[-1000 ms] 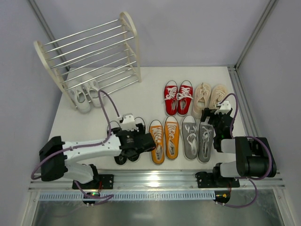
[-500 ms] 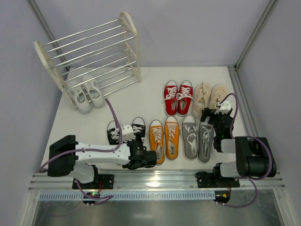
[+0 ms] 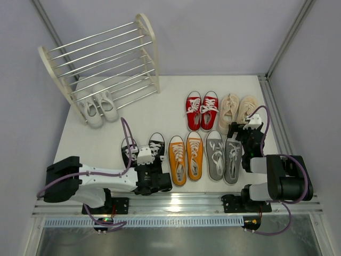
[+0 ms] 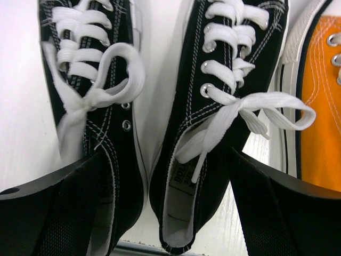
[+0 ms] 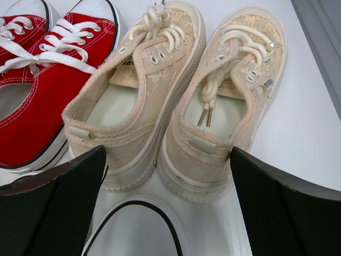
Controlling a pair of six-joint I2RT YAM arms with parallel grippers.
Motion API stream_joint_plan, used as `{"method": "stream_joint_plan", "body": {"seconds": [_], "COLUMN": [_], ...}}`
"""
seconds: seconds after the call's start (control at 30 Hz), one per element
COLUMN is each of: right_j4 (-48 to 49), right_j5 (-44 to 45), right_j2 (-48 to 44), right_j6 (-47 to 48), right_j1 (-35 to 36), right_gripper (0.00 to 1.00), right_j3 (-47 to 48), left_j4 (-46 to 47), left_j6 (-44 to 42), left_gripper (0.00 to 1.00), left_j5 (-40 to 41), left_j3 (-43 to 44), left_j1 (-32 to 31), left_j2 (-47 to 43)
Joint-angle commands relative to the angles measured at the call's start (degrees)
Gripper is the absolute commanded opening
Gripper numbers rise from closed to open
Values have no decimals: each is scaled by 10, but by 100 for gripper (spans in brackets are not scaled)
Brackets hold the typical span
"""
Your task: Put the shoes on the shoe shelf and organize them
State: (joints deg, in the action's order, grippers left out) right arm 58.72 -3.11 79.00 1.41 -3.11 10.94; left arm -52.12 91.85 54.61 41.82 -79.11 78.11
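The black pair [image 3: 142, 150] lies at the near left. My left gripper [image 3: 153, 179] hangs open over its heels. In the left wrist view my left gripper [image 4: 166, 160] straddles the right black shoe [image 4: 213, 122]; its left finger [image 4: 53, 213] overlaps the left black shoe [image 4: 101, 106]. My right gripper [image 3: 245, 134] is open and empty, low behind the beige pair [image 3: 238, 109]. In the right wrist view my right gripper [image 5: 168, 160] faces the beige heels [image 5: 176, 106]. The shoe shelf [image 3: 106, 58] stands at the far left, with the white pair [image 3: 97, 109] at its foot.
The orange pair [image 3: 186, 157] lies right of the black pair, then the grey pair [image 3: 224, 154]. The red pair [image 3: 201, 109] lies left of the beige pair. An orange shoe [image 4: 319, 106] edges the left wrist view. A grey shoe's toe [image 5: 138, 229] sits under my right gripper.
My left gripper has drawn back from over the black shoes' middle toward their heels at the near edge, uncovering the toes. The right arm has not moved.
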Motion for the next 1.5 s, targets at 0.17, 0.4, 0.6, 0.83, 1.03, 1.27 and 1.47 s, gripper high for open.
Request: {"method": "stream_joint_plan", "body": {"seconds": [0.17,0.4,0.6,0.83,1.03,1.27,1.47], "right_j4": [49,49,49,49,48,49,49], "right_j5": [-1,-2,-2,-1,-2,-2,-2], "right_j2": [-7,-7,-8,-7,-8,-8,-7], "right_j6": [-4,-4,-4,-4,-4,-4,-4], "right_j1": [0,0,1,0,0,1,0], "right_gripper": [97,97,97,97,97,97,97], "right_j3": [9,10,9,9,10,10,10], "left_j4": [145,144,225,402,403,471,646], "left_j6": [-89,-75,-144,-276,-312,-438,-567], "left_gripper": [85,65,75,16,0,0,0], "left_j5": [0,24,19,-21,-9,2,-70], "left_j3": [-46,-82,-129,-158,-134,-126,-127], "left_j1": [27,64,110,126,126,170,269], "left_j2": [-6,-23,-31,-8,-15,-43,-12]}}
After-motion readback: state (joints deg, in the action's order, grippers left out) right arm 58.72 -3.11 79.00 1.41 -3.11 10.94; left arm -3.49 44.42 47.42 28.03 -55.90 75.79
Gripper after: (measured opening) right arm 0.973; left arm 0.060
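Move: The left hand, open, is over the heels of the black shoes; the pair's middle lies about 6 cm ahead, 2 cm left and 4 cm below. The nearer orange shoe's middle stands some 13 cm to its right and 5 cm ahead, the white pair roughly 29 cm ahead and 22 cm left. From the idle right hand, the black pair lies about 48 cm left, 15 cm back and 6 cm below. Left hand reaches about 9 cm forward, dipping 3 cm early, closing to pinch the black shoes' inner sides together. ##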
